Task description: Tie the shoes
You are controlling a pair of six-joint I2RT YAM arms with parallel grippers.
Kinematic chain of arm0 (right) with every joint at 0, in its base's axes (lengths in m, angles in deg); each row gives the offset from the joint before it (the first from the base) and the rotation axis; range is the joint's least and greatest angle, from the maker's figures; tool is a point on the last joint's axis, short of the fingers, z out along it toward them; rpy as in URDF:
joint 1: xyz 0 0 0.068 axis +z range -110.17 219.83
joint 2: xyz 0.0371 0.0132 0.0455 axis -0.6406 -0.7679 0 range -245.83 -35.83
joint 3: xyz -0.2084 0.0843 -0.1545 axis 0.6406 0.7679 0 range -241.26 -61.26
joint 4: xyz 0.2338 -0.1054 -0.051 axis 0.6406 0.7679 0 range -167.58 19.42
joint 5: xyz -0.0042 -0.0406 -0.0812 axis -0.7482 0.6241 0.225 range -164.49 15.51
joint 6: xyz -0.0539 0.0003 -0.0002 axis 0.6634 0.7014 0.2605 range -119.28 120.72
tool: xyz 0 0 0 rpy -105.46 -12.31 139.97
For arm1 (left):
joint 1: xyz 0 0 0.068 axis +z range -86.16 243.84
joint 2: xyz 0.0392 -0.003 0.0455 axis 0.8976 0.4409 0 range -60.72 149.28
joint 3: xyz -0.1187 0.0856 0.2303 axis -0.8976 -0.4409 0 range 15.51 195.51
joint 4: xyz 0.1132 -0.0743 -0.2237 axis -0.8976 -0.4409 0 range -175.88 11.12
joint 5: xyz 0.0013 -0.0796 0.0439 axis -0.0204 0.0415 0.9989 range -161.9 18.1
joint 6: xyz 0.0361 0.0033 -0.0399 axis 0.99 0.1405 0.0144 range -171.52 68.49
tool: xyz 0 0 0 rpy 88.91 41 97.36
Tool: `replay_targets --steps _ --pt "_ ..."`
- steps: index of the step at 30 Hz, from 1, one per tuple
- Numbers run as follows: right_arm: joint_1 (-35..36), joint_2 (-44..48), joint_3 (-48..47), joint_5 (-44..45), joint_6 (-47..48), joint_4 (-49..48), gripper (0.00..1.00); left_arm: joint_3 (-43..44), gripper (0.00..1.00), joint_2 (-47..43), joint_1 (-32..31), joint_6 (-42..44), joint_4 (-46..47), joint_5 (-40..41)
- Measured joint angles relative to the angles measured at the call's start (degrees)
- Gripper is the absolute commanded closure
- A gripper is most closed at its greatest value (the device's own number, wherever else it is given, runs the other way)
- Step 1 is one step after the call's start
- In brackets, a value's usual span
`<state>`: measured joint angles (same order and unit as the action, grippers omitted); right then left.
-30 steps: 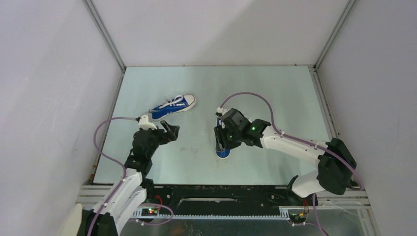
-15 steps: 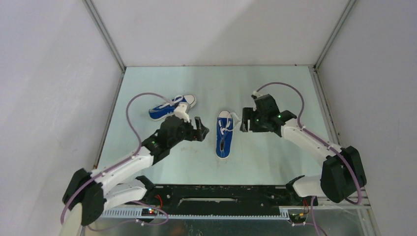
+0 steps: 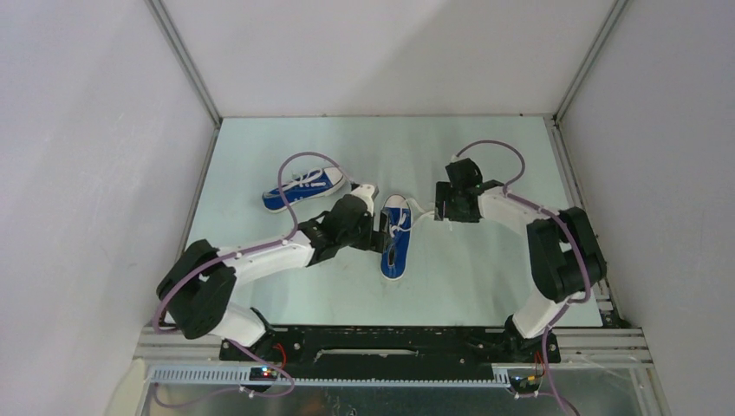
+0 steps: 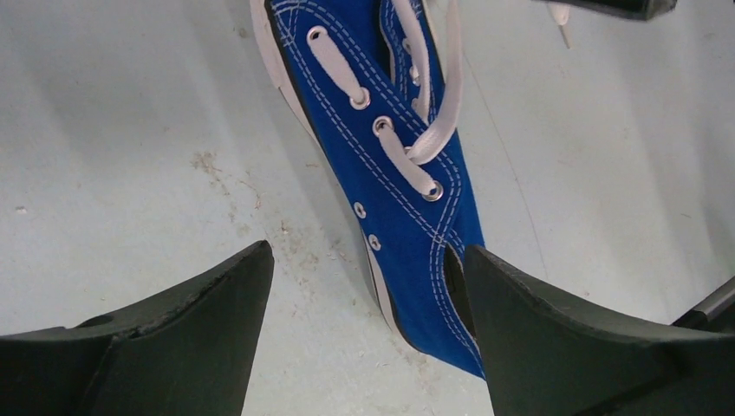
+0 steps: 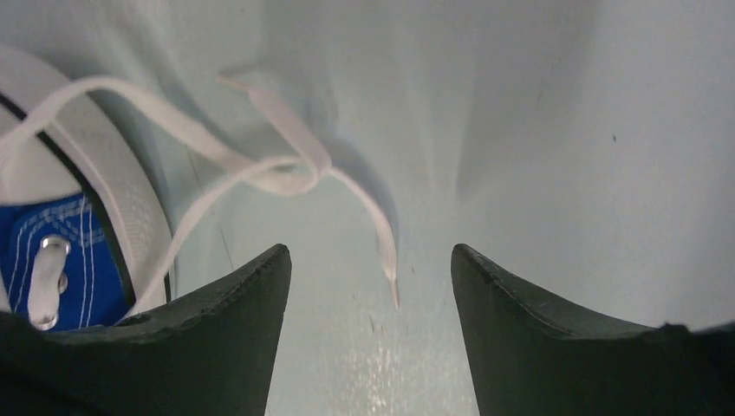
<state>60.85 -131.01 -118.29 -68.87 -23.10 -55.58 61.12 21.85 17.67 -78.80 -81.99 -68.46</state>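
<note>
Two blue shoes with white laces lie on the table. One shoe (image 3: 305, 188) lies at the far left on its side. The other shoe (image 3: 395, 245) lies in the middle, toe pointing away. My left gripper (image 3: 380, 232) is open at this shoe's left side; in the left wrist view the shoe (image 4: 400, 178) runs between the left gripper's (image 4: 368, 290) jaws, close to the right finger (image 4: 555, 347). My right gripper (image 3: 443, 211) is open and low over the table, right of the toe. A loose lace end (image 5: 381, 247) lies between the right gripper's (image 5: 371, 282) jaws, untouched.
The pale green table (image 3: 485, 277) is enclosed by white walls with metal rails at its edges. Purple cables loop above both arms. The white toe cap (image 5: 121, 195) of the middle shoe shows at the left of the right wrist view.
My left arm has stretched to the right, from near the far-left shoe to the middle shoe's side. My right arm has moved off the middle shoe to its right, by the lace ends.
</note>
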Motion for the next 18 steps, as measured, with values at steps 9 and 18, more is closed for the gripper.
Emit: replay_targets --steps 9,18 --pt "0.00 -7.17 -6.82 1.70 -0.02 -2.69 0.36 -0.28 0.14 1.18 -0.31 -1.88 0.63 -0.72" --pt "-0.15 -13.66 -12.63 1.62 1.38 -1.62 0.53 -6.25 0.17 0.90 -1.60 -6.78 4.83 -1.33"
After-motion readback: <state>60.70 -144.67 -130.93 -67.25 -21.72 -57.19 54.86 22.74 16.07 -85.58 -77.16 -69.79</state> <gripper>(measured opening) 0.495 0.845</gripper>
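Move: The loose lace ends, crossed on the table, lie about 6 cm ahead of the right hand, 2 cm to its left and 3 cm below. The shoe with this lace has its middle some 11 cm left of that hand and 4 cm back. From the left hand the same shoe's middle is roughly 3 cm to the right, 2 cm ahead and 5 cm below. The other shoe lies about 21 cm left of the left hand and 17 cm farther out. Towards the loose lace ends goes the right hand, about 6 cm forward with a slight drift left, dipping towards the table late on as its fingers start to close but stay about half open over the lace. The left hand, fingers still wide, first lingers, then sinks about 3 cm and draws back some 2.5 cm towards the shoe's ankle opening, one finger coming close over its edge. ##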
